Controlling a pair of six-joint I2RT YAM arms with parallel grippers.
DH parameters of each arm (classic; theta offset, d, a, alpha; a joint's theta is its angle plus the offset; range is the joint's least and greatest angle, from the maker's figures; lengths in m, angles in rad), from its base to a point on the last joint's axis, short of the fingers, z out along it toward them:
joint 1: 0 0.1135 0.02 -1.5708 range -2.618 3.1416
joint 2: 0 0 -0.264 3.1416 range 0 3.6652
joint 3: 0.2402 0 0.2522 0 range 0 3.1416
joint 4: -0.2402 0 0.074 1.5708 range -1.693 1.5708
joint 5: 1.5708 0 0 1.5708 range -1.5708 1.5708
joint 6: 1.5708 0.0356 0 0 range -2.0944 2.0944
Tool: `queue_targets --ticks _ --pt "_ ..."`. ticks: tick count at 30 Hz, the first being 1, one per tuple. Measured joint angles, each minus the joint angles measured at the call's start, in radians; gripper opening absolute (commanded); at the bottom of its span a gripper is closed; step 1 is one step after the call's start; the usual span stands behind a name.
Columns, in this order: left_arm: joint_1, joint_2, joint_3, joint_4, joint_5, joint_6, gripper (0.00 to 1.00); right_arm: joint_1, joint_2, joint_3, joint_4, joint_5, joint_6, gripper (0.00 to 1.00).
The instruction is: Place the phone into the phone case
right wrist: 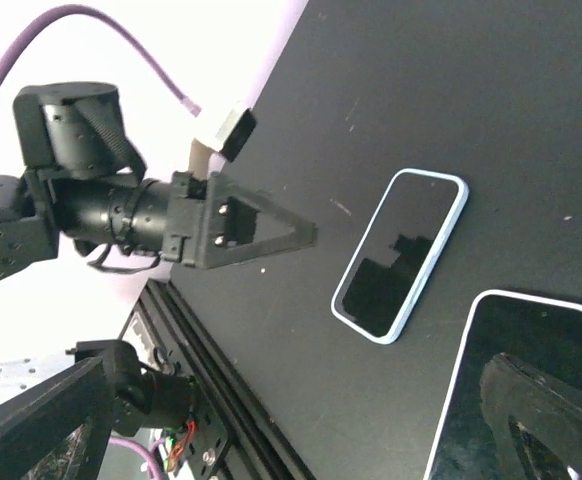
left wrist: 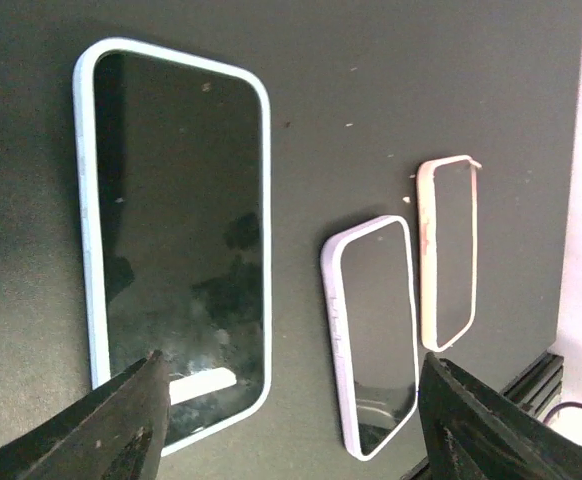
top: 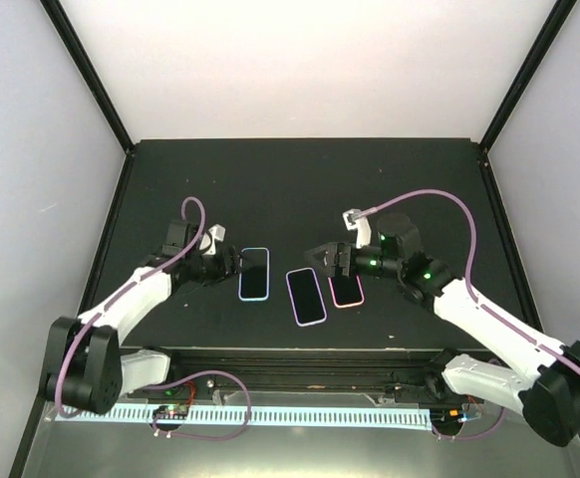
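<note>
A phone with a dark glossy screen lies flat inside a light blue phone case (top: 254, 273) (left wrist: 176, 230) (right wrist: 401, 255) left of centre. My left gripper (top: 230, 265) (left wrist: 306, 430) stands open at its left side. One of its fingers (left wrist: 121, 420) overlaps the case's near corner and grips nothing. A lavender-rimmed phone (top: 306, 296) (left wrist: 374, 330) (right wrist: 521, 390) and a pink case (top: 346, 290) (left wrist: 446, 250) lie to the right. I cannot tell whether the pink case holds a phone. My right gripper (top: 327, 261) (right wrist: 296, 420) hangs wide open over the far ends of those two, holding nothing.
The black table (top: 300, 189) is walled in white on three sides. A black metal rail (top: 300, 357) (right wrist: 231, 400) runs along the near edge, close to the lavender phone. My two grippers face each other, with the blue case and the lavender phone between them.
</note>
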Motion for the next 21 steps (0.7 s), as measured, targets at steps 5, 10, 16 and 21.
queue_targets --ticks 5,10,16,21 --pt "0.0 -0.141 0.011 -0.072 -0.003 0.019 0.86 0.0 -0.109 -0.001 -0.062 0.107 -0.013 1.0" --pt "0.0 -0.281 0.067 -0.155 -0.003 0.051 0.99 0.0 -0.22 -0.011 -0.106 0.222 -0.004 1.0" --pt "0.0 -0.465 0.172 -0.213 -0.003 0.089 0.99 0.0 -0.328 0.021 -0.24 0.353 0.003 1.0" --pt "0.0 -0.574 0.244 -0.218 -0.002 0.097 0.99 0.0 -0.386 0.104 -0.335 0.402 0.006 1.0"
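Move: The phone in the blue case lies about 4 cm to the left hand's right, level with it and some 6 cm below. Beyond it, the purple-cased phone is about 16 cm right and 6 cm back of the left hand, the pink-cased one some 25 cm right and 2 cm back. From the right hand, the blue-cased phone is roughly 17 cm left, 5 cm ahead and 18 cm down; the purple-cased one is 5 cm left and 1 cm back, the pink-cased one 4 cm right and 3 cm ahead. Rising steeply, about 20 cm, and easing back a little, the left hand clears the blue-cased phone, its wrist tipping some 35 degrees so the fingers swing up and forward while they spread fully open. The right hand draws away to the right and up across the pink-cased phone, turning clockwise, fingers still wide open and empty. ##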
